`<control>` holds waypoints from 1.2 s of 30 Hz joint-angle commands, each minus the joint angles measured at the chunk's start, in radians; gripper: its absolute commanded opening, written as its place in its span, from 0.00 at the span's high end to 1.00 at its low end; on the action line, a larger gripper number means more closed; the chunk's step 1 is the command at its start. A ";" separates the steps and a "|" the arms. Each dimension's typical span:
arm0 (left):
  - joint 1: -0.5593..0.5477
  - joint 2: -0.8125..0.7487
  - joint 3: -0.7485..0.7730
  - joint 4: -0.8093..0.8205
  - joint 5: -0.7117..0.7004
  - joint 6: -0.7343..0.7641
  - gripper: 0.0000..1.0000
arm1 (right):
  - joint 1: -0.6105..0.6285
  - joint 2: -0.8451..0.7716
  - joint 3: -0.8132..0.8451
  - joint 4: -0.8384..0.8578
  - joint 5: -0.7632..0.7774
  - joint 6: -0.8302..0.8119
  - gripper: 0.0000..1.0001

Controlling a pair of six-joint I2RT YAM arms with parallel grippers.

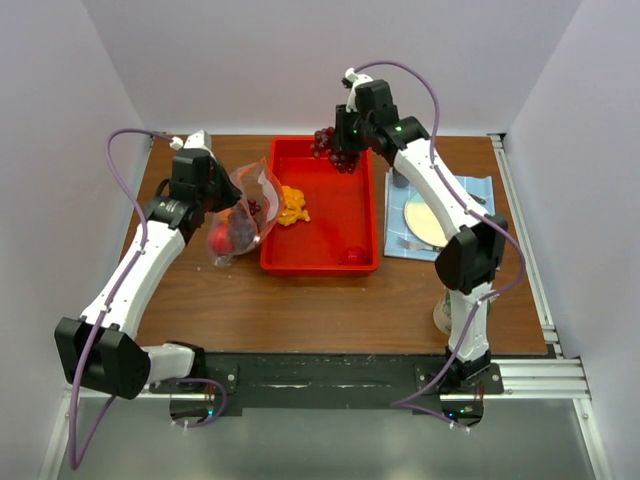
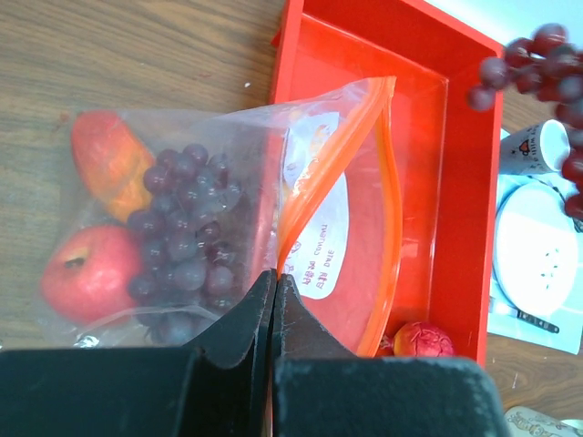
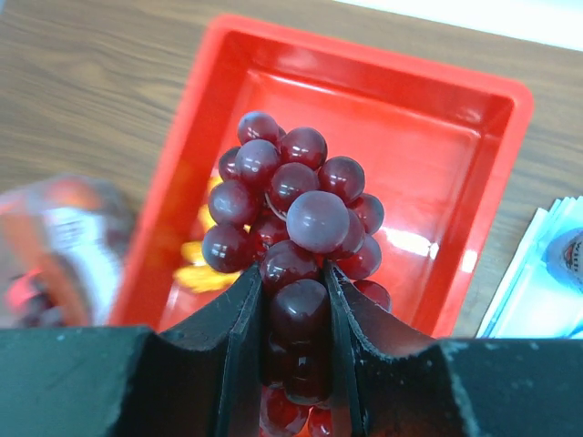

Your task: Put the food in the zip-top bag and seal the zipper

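My left gripper [image 2: 273, 278] is shut on the zipper [image 2: 392, 182] edge of the zip-top bag [image 1: 245, 200], holding its mouth open beside the tray's left wall. Inside the clear bag lie a purple grape bunch [image 2: 182, 228], a round red fruit [image 2: 86, 273] and a longish orange-red fruit [image 2: 109, 164]. My right gripper [image 3: 291, 271] is shut on a second grape bunch [image 1: 335, 148], lifted above the far end of the red tray [image 1: 335, 215]. In the tray rest a yellow-orange cluster [image 1: 292, 205] and a red fruit [image 1: 352, 255].
To the right of the tray a blue cloth [image 1: 475, 190] carries a plate [image 1: 425, 220] with a fork and a small cup [image 2: 537, 146]. A white object [image 1: 445, 315] stands by the right arm's base. White walls enclose the table on three sides.
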 commanded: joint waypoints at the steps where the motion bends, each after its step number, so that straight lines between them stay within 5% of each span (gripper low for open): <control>1: 0.009 0.009 0.000 0.064 0.021 -0.019 1.00 | 0.033 -0.118 -0.021 0.025 -0.075 0.033 0.86; 19: 0.009 0.023 0.021 0.069 0.061 -0.016 1.00 | 0.189 -0.262 -0.088 0.004 -0.229 0.001 0.83; 36: 0.009 0.006 0.024 0.067 0.104 -0.023 1.00 | 0.242 0.061 0.132 0.076 -0.266 0.144 0.82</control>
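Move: The bag's open mouth, where the held grape bunch is going, lies about 19 cm left of the right hand, 11 cm back and some 6 cm lower. The yellow food in the red tray is about 12 cm left and 1 cm back, the red fruit roughly 14 cm back and 4 cm to the right, both some 22 cm below. From the left hand, which pinches the rim, the mouth lies about 6 cm right, 3 cm ahead and 3 cm lower. Leftward and back in an arc, the right hand carries the still-gripped grape bunch towards the bag's mouth, ending about 14 cm left and 10 cm back. It first rises some 7 cm, then sinks again while easing slightly forward, turning roughly 25 degrees counter-clockwise. The left hand keeps its pinch on the rim, creeping about 1.5 cm right. ##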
